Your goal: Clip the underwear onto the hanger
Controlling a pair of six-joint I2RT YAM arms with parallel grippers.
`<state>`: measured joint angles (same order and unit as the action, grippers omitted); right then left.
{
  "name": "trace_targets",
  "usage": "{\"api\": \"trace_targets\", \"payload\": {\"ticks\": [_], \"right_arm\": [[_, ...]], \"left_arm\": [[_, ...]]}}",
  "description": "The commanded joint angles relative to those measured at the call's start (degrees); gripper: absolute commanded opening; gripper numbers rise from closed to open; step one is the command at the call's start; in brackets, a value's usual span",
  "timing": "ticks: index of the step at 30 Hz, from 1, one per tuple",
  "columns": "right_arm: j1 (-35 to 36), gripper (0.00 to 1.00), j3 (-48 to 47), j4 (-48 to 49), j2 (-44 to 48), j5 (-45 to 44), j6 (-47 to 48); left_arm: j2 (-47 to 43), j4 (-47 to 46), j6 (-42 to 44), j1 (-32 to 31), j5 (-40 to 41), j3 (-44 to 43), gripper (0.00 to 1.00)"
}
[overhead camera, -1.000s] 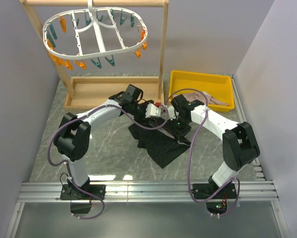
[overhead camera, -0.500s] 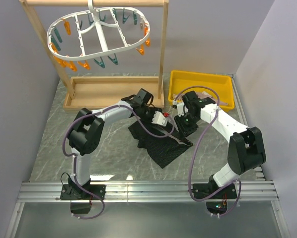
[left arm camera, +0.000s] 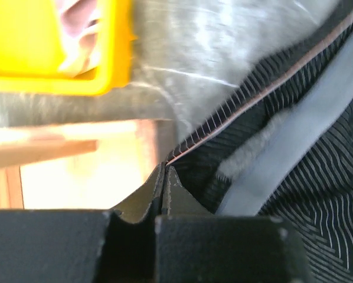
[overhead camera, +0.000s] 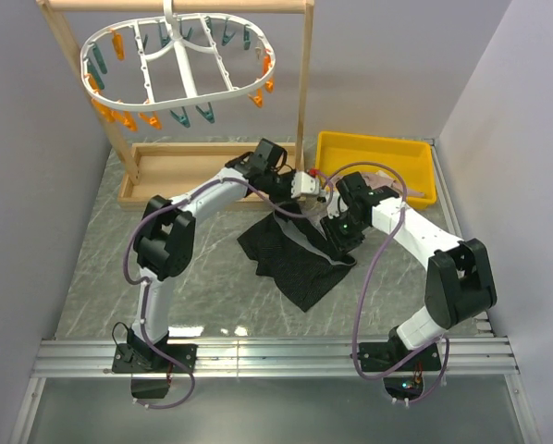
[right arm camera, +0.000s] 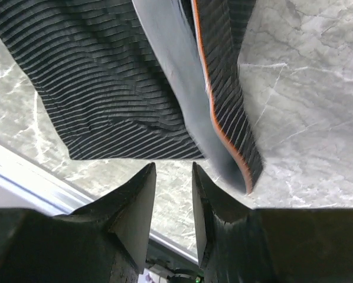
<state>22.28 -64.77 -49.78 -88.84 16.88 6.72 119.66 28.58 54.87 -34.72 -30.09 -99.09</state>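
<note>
The black underwear [overhead camera: 295,264] lies spread on the marble table, its back edge at my left gripper [overhead camera: 295,199]. In the left wrist view that gripper [left arm camera: 164,170] is shut on the underwear [left arm camera: 318,171], pinching the thin trimmed edge at its fingertips. My right gripper [overhead camera: 336,246] hovers over the garment's right side. In the right wrist view it [right arm camera: 173,171] stands open with only table between its fingers, the underwear [right arm camera: 105,76] and its orange-edged waistband just beyond the tips. The white oval hanger [overhead camera: 175,65] with orange and teal pegs hangs from the wooden frame at the back left.
The wooden frame [overhead camera: 303,102] has a tray-like base [overhead camera: 212,171] just behind the left gripper. A yellow bin [overhead camera: 378,148] with a pinkish cloth [overhead camera: 397,188] sits at the back right, also in the left wrist view [left arm camera: 114,59]. A metal rail [overhead camera: 276,356] runs along the near edge.
The left gripper has moved toward the back and shut on the underwear's back edge. The hanger has swung on its frame. The right gripper has shifted only slightly.
</note>
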Motion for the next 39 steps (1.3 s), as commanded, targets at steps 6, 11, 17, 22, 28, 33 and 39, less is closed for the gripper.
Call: {"api": "trace_targets", "payload": {"ticks": [6, 11, 17, 22, 28, 33, 39], "right_arm": [[2.9, 0.40, 1.8, 8.6, -0.6, -4.0, -1.2], [4.5, 0.43, 1.0, 12.9, -2.7, -8.3, -2.0], [5.9, 0.43, 0.1, 14.1, -6.3, -10.6, -1.4], [6.8, 0.43, 0.3, 15.1, -8.3, -11.7, -1.3], [6.8, 0.40, 0.9, 15.9, -10.1, -12.8, -1.0], [6.7, 0.31, 1.1, 16.6, -11.1, -13.7, -0.9], [6.3, 0.09, 2.5, 15.4, -9.5, -14.9, 0.5]], "left_arm": [[5.7, 7.0, -12.7, 1.7, -3.5, -9.0, 0.00], [6.5, 8.0, -13.0, 1.6, -3.9, -9.5, 0.00], [6.6, 8.3, -13.1, 1.9, -3.8, -9.2, 0.00], [7.0, 8.1, -13.3, 2.1, -3.8, -9.5, 0.00], [7.2, 7.8, -13.5, 2.3, -3.7, -9.7, 0.00], [6.9, 7.0, -14.4, 2.8, -3.8, -9.2, 0.00], [5.8, 6.6, -16.3, 4.4, -3.1, -8.8, 0.00]]}}
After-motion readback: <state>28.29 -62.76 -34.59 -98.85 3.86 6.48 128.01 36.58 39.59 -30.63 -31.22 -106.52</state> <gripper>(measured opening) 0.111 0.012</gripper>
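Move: For my right hand, the spot to grip on the black striped underwear's pale waistband lies about 4 cm ahead, 1 cm to the left and 6 cm below. The garment's body is about level with my right hand, some 15 cm to its left; the yellow bin's middle is roughly 26 cm ahead and 7 cm to the right. From my left hand, already holding the waistband's far end, that spot is about 12 cm back, 16 cm right and 9 cm lower. My right hand sinks some 6 cm and reaches about 4 cm forward to the near part of the waistband, tilting slightly, then closes its half-open fingers on the pale band. My left hand keeps its pinch on the far end, carries it briefly forward, then lowers it about 4.5 cm and eases left, turning its wrist some 20 degrees. ##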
